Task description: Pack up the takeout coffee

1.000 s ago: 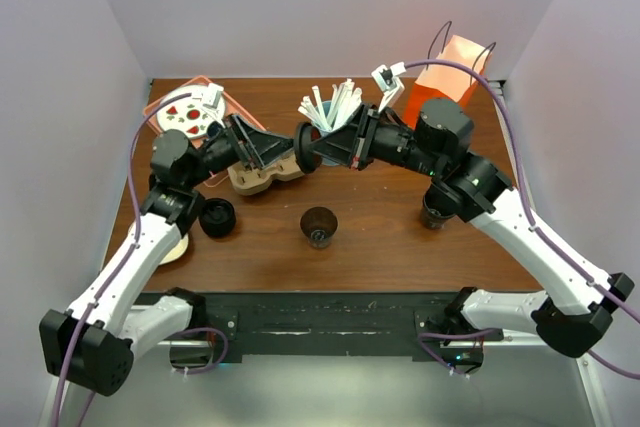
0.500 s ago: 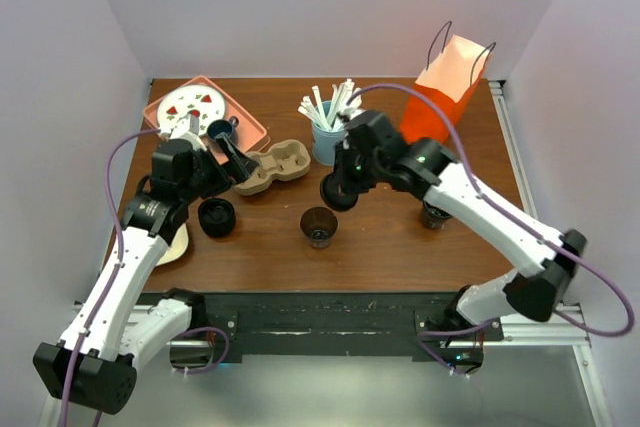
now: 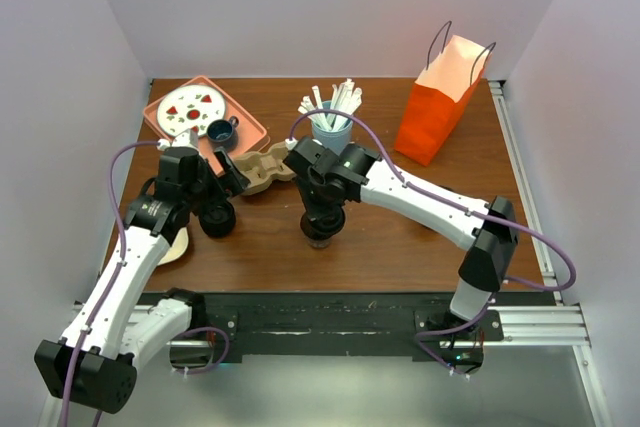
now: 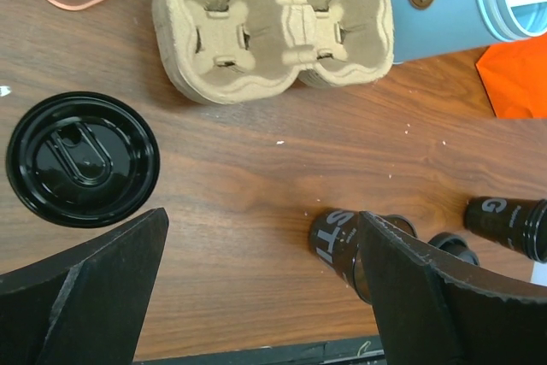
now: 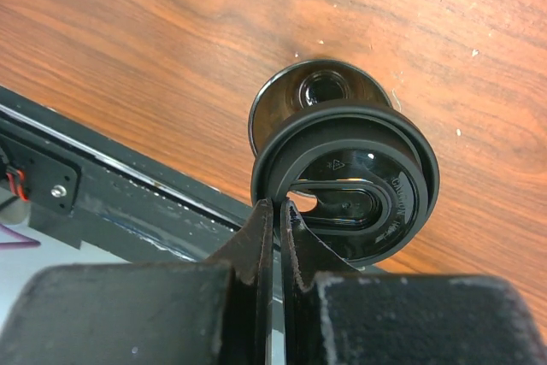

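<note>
A dark paper cup [image 3: 320, 234] stands open at the table's middle front, and the right wrist view looks down into this cup [image 5: 312, 91]. My right gripper [image 3: 321, 209] is shut on the rim of a black lid [image 5: 350, 181], held tilted just above the cup. My left gripper [image 3: 218, 192] hangs open and empty over a second black lid [image 3: 216, 220] lying flat on the table. That lid [image 4: 83, 158] is at the left of the left wrist view. The cardboard cup carrier [image 3: 262, 169] lies behind it. The orange paper bag [image 3: 440, 102] stands at the back right.
A pink tray [image 3: 160, 107] with a plate and a small blue cup sits back left. A blue holder of white straws [image 3: 332, 127] stands behind the carrier. Another dark cup [image 4: 508, 224] stands to the right, under my right arm. A pale disc [image 3: 178, 245] lies by the left arm.
My right gripper has carried the lid straight down to just above the middle cup. My left gripper has drawn back to the left, over the loose lid.
</note>
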`<state>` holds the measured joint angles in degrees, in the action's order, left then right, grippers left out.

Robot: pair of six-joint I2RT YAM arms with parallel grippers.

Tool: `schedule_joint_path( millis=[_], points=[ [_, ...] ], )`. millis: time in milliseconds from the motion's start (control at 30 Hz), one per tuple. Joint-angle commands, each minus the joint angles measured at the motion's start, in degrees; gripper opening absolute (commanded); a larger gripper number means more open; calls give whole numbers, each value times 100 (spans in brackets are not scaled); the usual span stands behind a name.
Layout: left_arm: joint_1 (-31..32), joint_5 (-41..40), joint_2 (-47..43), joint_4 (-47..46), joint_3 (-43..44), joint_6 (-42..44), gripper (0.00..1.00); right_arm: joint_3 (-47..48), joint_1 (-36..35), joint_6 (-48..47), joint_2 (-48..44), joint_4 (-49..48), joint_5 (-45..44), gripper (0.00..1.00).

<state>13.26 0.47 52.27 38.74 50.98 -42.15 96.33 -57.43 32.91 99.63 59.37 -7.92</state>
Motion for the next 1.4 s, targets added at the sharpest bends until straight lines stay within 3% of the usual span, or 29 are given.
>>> schedule_joint_path(
  millis=[0,233,1367],
  points=[
    [-16,-267,-24,-25,79,164,97,237,-66,-13,3,171,-175,0],
    [-16,-232,11,-16,8,128,97,87,-137,23,240,-189,-25,0],
    [-16,-346,38,90,61,260,97,632,-286,207,943,162,-148,0]
  ],
)
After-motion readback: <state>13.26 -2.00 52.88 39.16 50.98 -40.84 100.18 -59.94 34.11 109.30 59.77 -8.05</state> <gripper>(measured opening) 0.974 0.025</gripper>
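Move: The cup to be lidded stands upright beneath the lid that the right fingers still pinch by its edge; the cup's middle is about 3 cm ahead of the right hand, 1 cm to its right and 10 cm below. From that cup, the cardboard carrier lies some 16 cm farther out and 13 cm left, the blue straw holder 20 cm farther out and 3 cm right, and the stacked lids about 23 cm left and 3 cm farther out. From the left hand, the cup is roughly 18 cm right, 4 cm back and 11 cm below. The black lid is lowered towards the cup's mouth by the right hand, its shut fingers keeping their pinch on the edge: down some 3.5 cm with a leftward drift, up a little while still easing left, then down again to about 4.5 cm below the start and 2.5 cm left of it. The hand tilts only some 5 degrees, and the lid comes to the cup's rim. ##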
